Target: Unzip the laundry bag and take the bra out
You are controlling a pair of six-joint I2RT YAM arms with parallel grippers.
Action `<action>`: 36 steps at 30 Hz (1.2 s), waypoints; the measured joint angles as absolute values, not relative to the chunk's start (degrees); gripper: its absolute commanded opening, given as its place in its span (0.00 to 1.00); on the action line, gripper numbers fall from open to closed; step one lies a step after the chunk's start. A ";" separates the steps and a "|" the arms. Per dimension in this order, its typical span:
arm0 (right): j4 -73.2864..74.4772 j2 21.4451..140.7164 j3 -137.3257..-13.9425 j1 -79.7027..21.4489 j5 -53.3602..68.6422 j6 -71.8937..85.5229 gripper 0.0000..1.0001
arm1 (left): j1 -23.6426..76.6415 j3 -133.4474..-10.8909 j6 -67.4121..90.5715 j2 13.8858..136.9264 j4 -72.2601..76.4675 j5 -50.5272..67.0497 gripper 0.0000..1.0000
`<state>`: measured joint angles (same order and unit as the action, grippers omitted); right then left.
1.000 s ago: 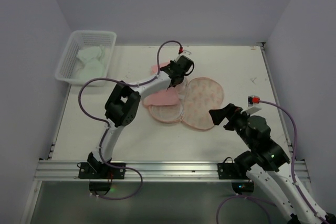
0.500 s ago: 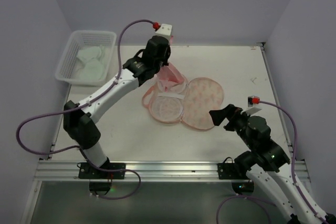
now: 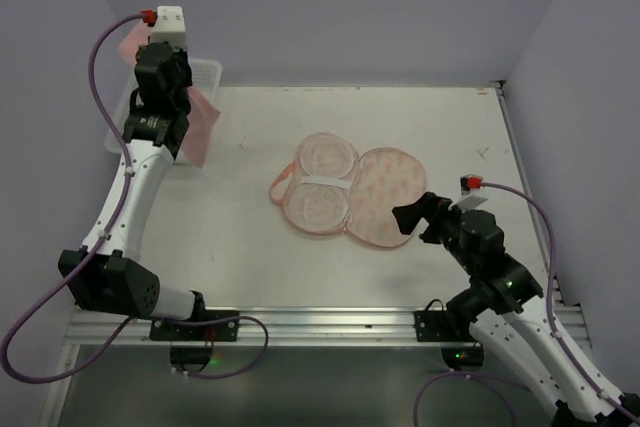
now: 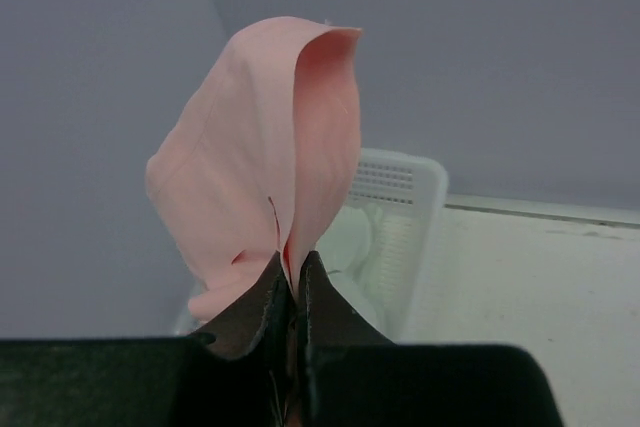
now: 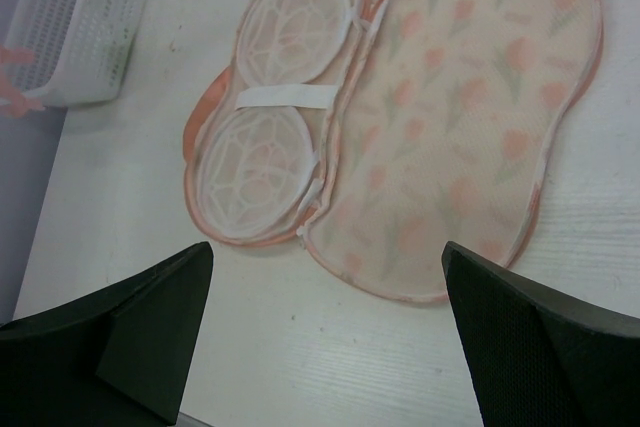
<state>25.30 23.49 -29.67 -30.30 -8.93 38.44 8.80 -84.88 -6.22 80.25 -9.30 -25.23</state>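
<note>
The laundry bag [image 3: 385, 197] lies unzipped and spread flat mid-table. Its printed flap [image 5: 470, 117] is to the right and the pale mesh-lined half [image 5: 275, 97] to the left, with nothing lying in it. The salmon-pink bra [image 3: 203, 127] hangs in the air at the far left, pinched in my left gripper [image 4: 292, 272], which is shut on a fold of it [image 4: 270, 157]. That gripper [image 3: 170, 87] is raised high over the white basket. My right gripper [image 5: 325, 252] stands open beside the bag's right edge, holding nothing [image 3: 410, 215].
The white lattice basket [image 4: 405, 197] sits at the table's back left corner [image 5: 80, 27] with pale items inside, under the held bra. Grey walls close in the table on three sides. The arm bases are on the rail at the near edge.
My left arm has swung from the bag up and to the far left, carrying the bra out of it to above the basket. The right gripper has shifted slightly towards the bag.
</note>
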 measured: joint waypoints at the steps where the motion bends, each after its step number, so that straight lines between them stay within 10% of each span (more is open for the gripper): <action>1: 24.99 24.32 -29.87 -30.30 -8.78 38.33 0.99 | 7.01 -84.90 -8.16 80.71 -8.29 -25.47 0.00; 36: 20.45 44.14 -39.77 -30.30 -5.17 32.75 0.99 | -7.49 -82.98 -33.34 111.20 24.53 -15.16 0.00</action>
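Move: The left gripper already holds the pink cloth high up. The white basket's middle lies about 10 cm ahead of that gripper, 10 cm to its left and some 34 cm below. The pale green bra lies in the basket, about 9 cm ahead and 8 cm left of the gripper; the opened laundry bag is some 5 cm back and 37 cm right. From the right gripper the basket is about 33 cm ahead and 58 cm left. Bring the left gripper some 13 cm forward and as far to the left, rising slightly at first, then sink over the basket to finish about 15 cm lower, rolling its left side up some 25 degrees. Keep the fingers shut on the pink cloth. Meanwhile ease the open, empty right gripper about 5 cm forward and left, towards the space above the bag's open flap. ##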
